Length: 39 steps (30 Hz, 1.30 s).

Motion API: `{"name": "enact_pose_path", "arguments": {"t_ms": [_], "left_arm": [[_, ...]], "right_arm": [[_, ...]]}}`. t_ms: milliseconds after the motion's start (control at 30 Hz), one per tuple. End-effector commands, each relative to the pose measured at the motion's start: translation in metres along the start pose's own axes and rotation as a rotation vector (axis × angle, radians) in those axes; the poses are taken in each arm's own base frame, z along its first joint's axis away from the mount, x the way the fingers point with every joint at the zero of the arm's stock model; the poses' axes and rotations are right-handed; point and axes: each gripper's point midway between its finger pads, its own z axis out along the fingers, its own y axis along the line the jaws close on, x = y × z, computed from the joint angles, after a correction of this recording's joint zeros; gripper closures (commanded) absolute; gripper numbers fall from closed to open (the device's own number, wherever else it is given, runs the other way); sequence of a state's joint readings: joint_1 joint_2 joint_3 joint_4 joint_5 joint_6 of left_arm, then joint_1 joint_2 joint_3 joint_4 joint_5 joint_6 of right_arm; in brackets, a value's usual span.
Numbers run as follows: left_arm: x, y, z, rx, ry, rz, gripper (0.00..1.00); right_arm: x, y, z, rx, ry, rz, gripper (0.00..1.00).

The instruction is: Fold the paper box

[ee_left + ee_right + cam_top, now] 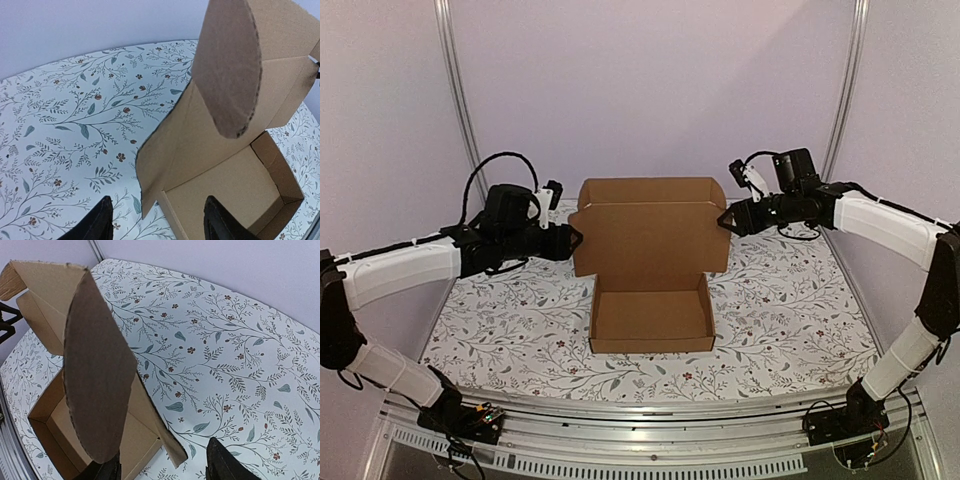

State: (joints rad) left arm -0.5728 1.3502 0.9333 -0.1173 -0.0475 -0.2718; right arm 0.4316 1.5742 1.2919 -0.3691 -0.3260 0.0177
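Note:
The paper box (651, 318) is plain brown cardboard in the middle of the table, its shallow tray formed and its lid (650, 232) standing upright behind the tray. My left gripper (576, 241) is at the lid's left edge, my right gripper (723, 220) at its right edge. In the left wrist view the gripper (161, 224) stands open; the rounded side flap (229, 65) rises ahead, and the tray corner lies beyond the fingers. In the right wrist view the gripper (166, 469) is open, with the other rounded flap (97, 370) hanging just in front of its left finger (108, 471).
A floral-patterned cloth (790, 300) covers the table. Pale walls and metal posts (460, 100) enclose the back and sides. An aluminium rail (650, 415) runs along the near edge between the arm bases.

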Motion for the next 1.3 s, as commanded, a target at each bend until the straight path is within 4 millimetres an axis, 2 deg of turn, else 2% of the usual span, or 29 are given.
{"name": "enact_pose_path", "arguments": {"t_ms": [0,233,367,567,633,700,833,967,1100,1267], "left_arm": [[-0.015,0.004,0.010,0.017,-0.033,0.023,0.39],[-0.022,0.000,0.020,0.058,-0.035,0.042,0.40],[-0.023,-0.006,0.024,0.098,-0.031,0.055,0.42],[-0.024,-0.011,0.022,0.128,-0.045,0.064,0.43],[-0.030,-0.014,0.021,0.142,-0.076,0.070,0.45],[-0.029,-0.016,0.021,0.151,-0.077,0.076,0.54],[-0.026,-0.018,0.021,0.166,-0.071,0.076,0.77],[-0.025,-0.018,0.021,0.169,-0.070,0.073,0.90],[-0.026,-0.020,0.018,0.179,-0.075,0.062,1.00],[-0.026,-0.020,0.013,0.182,-0.084,0.035,1.00]], "right_arm": [[-0.013,0.001,0.006,-0.024,-0.028,-0.009,0.47],[-0.012,0.002,0.014,-0.050,-0.019,-0.012,0.62],[-0.011,0.007,0.016,-0.080,-0.019,-0.048,0.76],[-0.008,0.012,0.015,-0.109,-0.018,-0.058,0.90],[-0.007,0.013,0.015,-0.117,-0.015,-0.062,0.95],[-0.005,0.014,0.015,-0.123,-0.013,-0.063,0.99],[-0.002,0.014,0.015,-0.126,-0.011,-0.063,1.00],[-0.001,0.016,0.012,-0.127,-0.021,-0.059,1.00],[-0.004,0.018,0.007,-0.125,-0.052,-0.045,1.00],[-0.005,0.026,-0.001,-0.115,-0.094,0.014,1.00]]}}
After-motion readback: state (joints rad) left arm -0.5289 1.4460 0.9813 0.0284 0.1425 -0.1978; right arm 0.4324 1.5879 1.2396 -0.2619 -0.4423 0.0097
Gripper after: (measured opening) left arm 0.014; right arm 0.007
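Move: At the open lid's left edge, the left hand has the left side flap about 2 cm ahead, 2 cm to its right and level with it. The left rounded ear is 4 cm to its right and 6 cm above. The right hand has the right side flap 1 cm ahead and 2 cm to its left, the right rounded ear 4 cm left and 6 cm above. The tray's middle lies some 8 cm back, 13 cm right and 14 cm below the left hand. Closing in on the lid from both sides, the left hand eases about 2 cm forward, then 3 cm to the right and slightly up, turning some 10 degrees clockwise; its half-open fingers stay open until late, then shut to pinch the left side flap's edge. The right hand drifts about 2 cm left while its already closing fingers shut sooner, pinching the right side flap. ##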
